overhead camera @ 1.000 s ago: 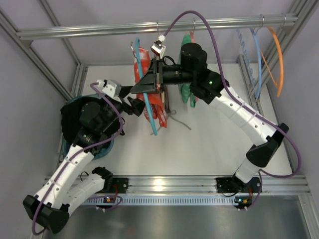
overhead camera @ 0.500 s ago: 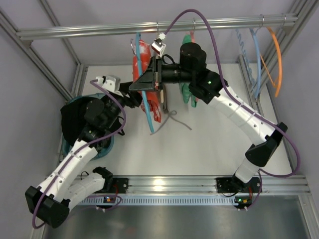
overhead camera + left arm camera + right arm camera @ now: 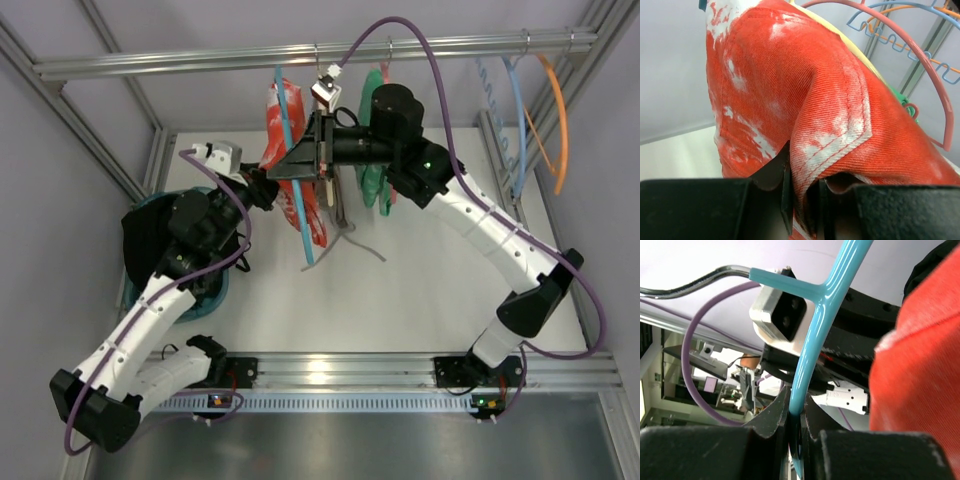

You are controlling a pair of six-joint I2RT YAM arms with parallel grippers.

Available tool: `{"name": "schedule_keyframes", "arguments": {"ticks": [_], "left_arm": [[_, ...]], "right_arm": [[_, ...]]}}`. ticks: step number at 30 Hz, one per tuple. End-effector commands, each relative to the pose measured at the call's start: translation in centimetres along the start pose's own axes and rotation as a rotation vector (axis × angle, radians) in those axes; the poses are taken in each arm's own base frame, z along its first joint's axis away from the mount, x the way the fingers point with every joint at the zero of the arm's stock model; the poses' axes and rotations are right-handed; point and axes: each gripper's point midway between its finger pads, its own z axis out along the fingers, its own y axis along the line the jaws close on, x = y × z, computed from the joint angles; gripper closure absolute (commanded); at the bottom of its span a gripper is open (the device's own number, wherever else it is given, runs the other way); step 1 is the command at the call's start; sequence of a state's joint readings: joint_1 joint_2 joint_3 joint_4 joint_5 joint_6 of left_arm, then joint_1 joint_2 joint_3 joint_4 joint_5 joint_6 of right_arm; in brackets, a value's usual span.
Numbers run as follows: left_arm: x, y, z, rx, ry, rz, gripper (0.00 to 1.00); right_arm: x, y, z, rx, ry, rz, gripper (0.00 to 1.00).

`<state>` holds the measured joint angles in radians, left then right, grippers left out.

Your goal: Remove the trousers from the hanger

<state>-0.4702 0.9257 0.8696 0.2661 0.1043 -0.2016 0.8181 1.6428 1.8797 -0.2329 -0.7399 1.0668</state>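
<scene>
The red-orange trousers [image 3: 283,125] with pale patches hang over the light-blue hanger [image 3: 297,215] below the rail. My right gripper [image 3: 300,168] reaches in from the right and is shut on the hanger's thin bar [image 3: 816,340], which runs up from between its jaws [image 3: 797,415]. The trousers [image 3: 920,370] fill the right side of that view. My left gripper [image 3: 268,190] comes from the left. In the left wrist view a stitched fold of the trousers [image 3: 805,90] is pinched between its closed jaws [image 3: 804,200].
A pink-red hanger [image 3: 922,57] and a cream hanger [image 3: 852,45] hang behind the trousers. A green garment [image 3: 378,175] hangs to the right on the rail [image 3: 200,62]. Blue [image 3: 518,110] and orange [image 3: 558,110] hangers hang far right. A teal bin [image 3: 150,245] with dark cloth sits at left.
My left gripper has moved up at the trousers and closed on a fold. The trousers and hanger have swung slightly up and left. The right gripper stays shut on the hanger.
</scene>
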Motion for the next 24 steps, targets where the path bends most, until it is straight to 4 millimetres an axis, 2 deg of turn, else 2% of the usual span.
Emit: {"name": "schedule_keyframes", "arguments": {"ticks": [1, 3, 4, 5, 7, 8, 10, 18, 21, 24], "left_arm": [[-8.9, 0.3, -0.3, -0.066, -0.214, -0.024, 1.00], [-9.9, 0.1, -0.7, -0.064, -0.224, -0.043, 1.00], [-11.1, -0.2, -0.9, -0.061, -0.244, -0.048, 1.00], [-11.2, -0.2, -0.9, -0.063, -0.236, -0.054, 1.00], [-12.2, -0.1, -1.1, -0.066, -0.250, -0.068, 1.00], [-13.3, -0.2, -1.2, -0.066, -0.271, -0.071, 1.00], [-14.3, 0.0, -1.4, -0.075, -0.287, -0.087, 1.00], [-21.5, 0.1, -2.9, -0.091, -0.418, -0.150, 1.00], [-23.9, 0.4, -3.8, -0.122, -0.475, -0.168, 1.00], [-25.4, 1.4, -4.5, -0.174, -0.514, -0.192, 1.00]], "right_arm": [[0.3, 8.7, -5.0, -0.203, -0.020, -0.221, 1.00], [-0.2, 7.9, -5.9, -0.177, -0.042, -0.222, 1.00], [-0.4, 7.5, -6.1, -0.166, -0.050, -0.234, 1.00], [-0.8, 7.1, -6.7, -0.149, -0.065, -0.236, 1.00], [-1.0, 6.4, -7.2, -0.128, -0.076, -0.239, 1.00], [-1.2, 5.4, -7.4, -0.106, -0.080, -0.223, 1.00], [-1.1, 5.0, -8.0, -0.091, -0.086, -0.224, 1.00], [-0.3, 0.2, -8.3, -0.002, -0.073, -0.158, 1.00], [-0.3, -0.7, -8.4, 0.015, -0.075, -0.146, 1.00], [0.1, -1.4, -8.5, 0.030, -0.067, -0.137, 1.00]]}}
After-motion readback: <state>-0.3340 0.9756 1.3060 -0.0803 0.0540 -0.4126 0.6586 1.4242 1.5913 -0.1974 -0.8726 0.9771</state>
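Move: The trousers, already pinched at the edge by the left hand, have their middle about 4 cm ahead of it, 4 cm to its right and 3 cm higher; from the right hand, which holds the blue hanger, that is some 7 cm ahead, 1 cm right and 9 cm lower. The blue hanger's middle is roughly 11 cm above the left hand, 4 cm right and 2 cm back. The yellow hanger stands about 6 cm ahead and 6 cm right of the right hand, 3 cm lower. The trousers' pinched edge is carried up by the left hand about 11 cm, fastest towards the end, and increasingly out to the left, while that wrist rolls some 12 degrees, its left side sinking. The right hand keeps its grip on the blue hanger and draws it about 7 cm right, away from the left hand, then also sinks a little. ##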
